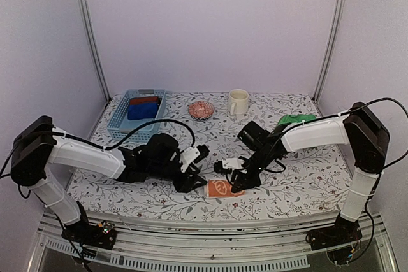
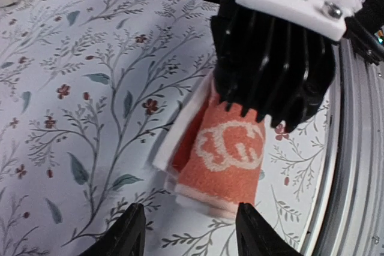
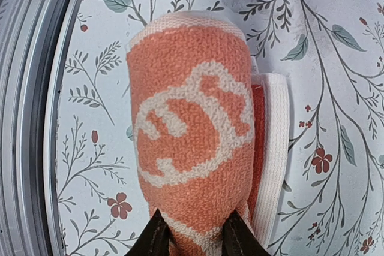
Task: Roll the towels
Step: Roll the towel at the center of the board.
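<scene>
A partly rolled orange towel [image 1: 222, 188] with a white rabbit-and-circle print lies near the table's front edge. In the right wrist view the towel [image 3: 192, 130] is a tight roll with a pale edge flap on its right. My right gripper [image 3: 192, 238] is shut on its near end. In the left wrist view, my left gripper [image 2: 191, 232] stands open just short of the towel's [image 2: 225, 160] other end, touching nothing. From above, the left gripper [image 1: 199, 171] is left of the roll and the right gripper [image 1: 237, 179] is over it. A green towel [image 1: 296, 120] lies crumpled at the back right.
A blue basket [image 1: 118, 122] at the back left holds a blue roll [image 1: 143, 111] and a dark red roll [image 1: 143, 100]. A small pink bowl [image 1: 201, 109] and a cream cup [image 1: 238, 102] stand at the back. The metal front rail [image 3: 30, 118] runs close beside the roll.
</scene>
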Controlling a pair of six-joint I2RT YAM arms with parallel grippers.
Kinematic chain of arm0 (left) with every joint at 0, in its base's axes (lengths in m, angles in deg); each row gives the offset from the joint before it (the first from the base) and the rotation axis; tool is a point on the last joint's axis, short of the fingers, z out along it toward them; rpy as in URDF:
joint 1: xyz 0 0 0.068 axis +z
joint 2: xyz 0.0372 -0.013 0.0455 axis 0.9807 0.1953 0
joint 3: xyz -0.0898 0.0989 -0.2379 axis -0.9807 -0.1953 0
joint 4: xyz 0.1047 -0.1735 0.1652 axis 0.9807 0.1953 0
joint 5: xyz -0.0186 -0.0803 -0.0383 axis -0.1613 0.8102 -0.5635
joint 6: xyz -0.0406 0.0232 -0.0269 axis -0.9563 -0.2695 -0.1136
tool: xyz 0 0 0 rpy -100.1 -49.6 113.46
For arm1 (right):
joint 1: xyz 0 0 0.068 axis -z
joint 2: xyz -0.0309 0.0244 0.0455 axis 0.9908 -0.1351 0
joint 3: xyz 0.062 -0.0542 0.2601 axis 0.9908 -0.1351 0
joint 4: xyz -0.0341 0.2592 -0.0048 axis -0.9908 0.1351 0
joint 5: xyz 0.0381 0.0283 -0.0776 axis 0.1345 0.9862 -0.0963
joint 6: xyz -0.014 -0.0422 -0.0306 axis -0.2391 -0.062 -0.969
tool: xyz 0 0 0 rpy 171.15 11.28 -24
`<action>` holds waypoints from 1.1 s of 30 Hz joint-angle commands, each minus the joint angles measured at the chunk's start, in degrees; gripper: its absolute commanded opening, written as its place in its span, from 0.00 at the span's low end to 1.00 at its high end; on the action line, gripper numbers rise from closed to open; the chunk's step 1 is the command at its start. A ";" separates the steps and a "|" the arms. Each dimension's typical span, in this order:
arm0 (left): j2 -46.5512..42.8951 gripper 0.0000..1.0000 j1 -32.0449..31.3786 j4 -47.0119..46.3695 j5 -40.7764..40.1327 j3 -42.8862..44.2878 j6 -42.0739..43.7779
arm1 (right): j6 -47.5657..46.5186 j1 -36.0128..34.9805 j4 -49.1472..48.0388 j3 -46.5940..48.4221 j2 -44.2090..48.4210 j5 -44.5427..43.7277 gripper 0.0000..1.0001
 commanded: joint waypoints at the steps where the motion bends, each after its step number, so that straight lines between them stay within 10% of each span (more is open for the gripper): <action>1: 6.05 0.53 0.43 0.80 17.60 3.78 -4.15 | -1.50 -0.61 2.64 -2.66 -0.40 -5.27 0.30; 33: 26.35 0.53 4.07 20.31 28.22 28.84 6.97 | -2.17 -2.77 -1.20 -5.83 3.38 -7.50 0.30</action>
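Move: The rolled towel lies crosswise, its middle about 7 cm to the right of the left hand, roughly 1 cm back and 5 cm lower; the right gripper, holding its right end, is some 12 cm to the right and 5 cm below. The patterned bowl stands about 33 cm ahead, 1 cm to the left. From the right hand, the towel's middle is about 5 cm to the left, level fore and aft and 1 cm lower; the green towel lies roughly 22 cm ahead and 22 cm to the right. Over the rolled towel's free left end comes the open left gripper, about 6 cm to the right and 4 cm down in all: first back, right and down, then forward again with a small rise, then down once more. It ends with its half-open fingers astride the roll, the wrist turned some 25 degrees, tipping and swinging clockwise. The right hand keeps its pinch on the right end, nearly still. ##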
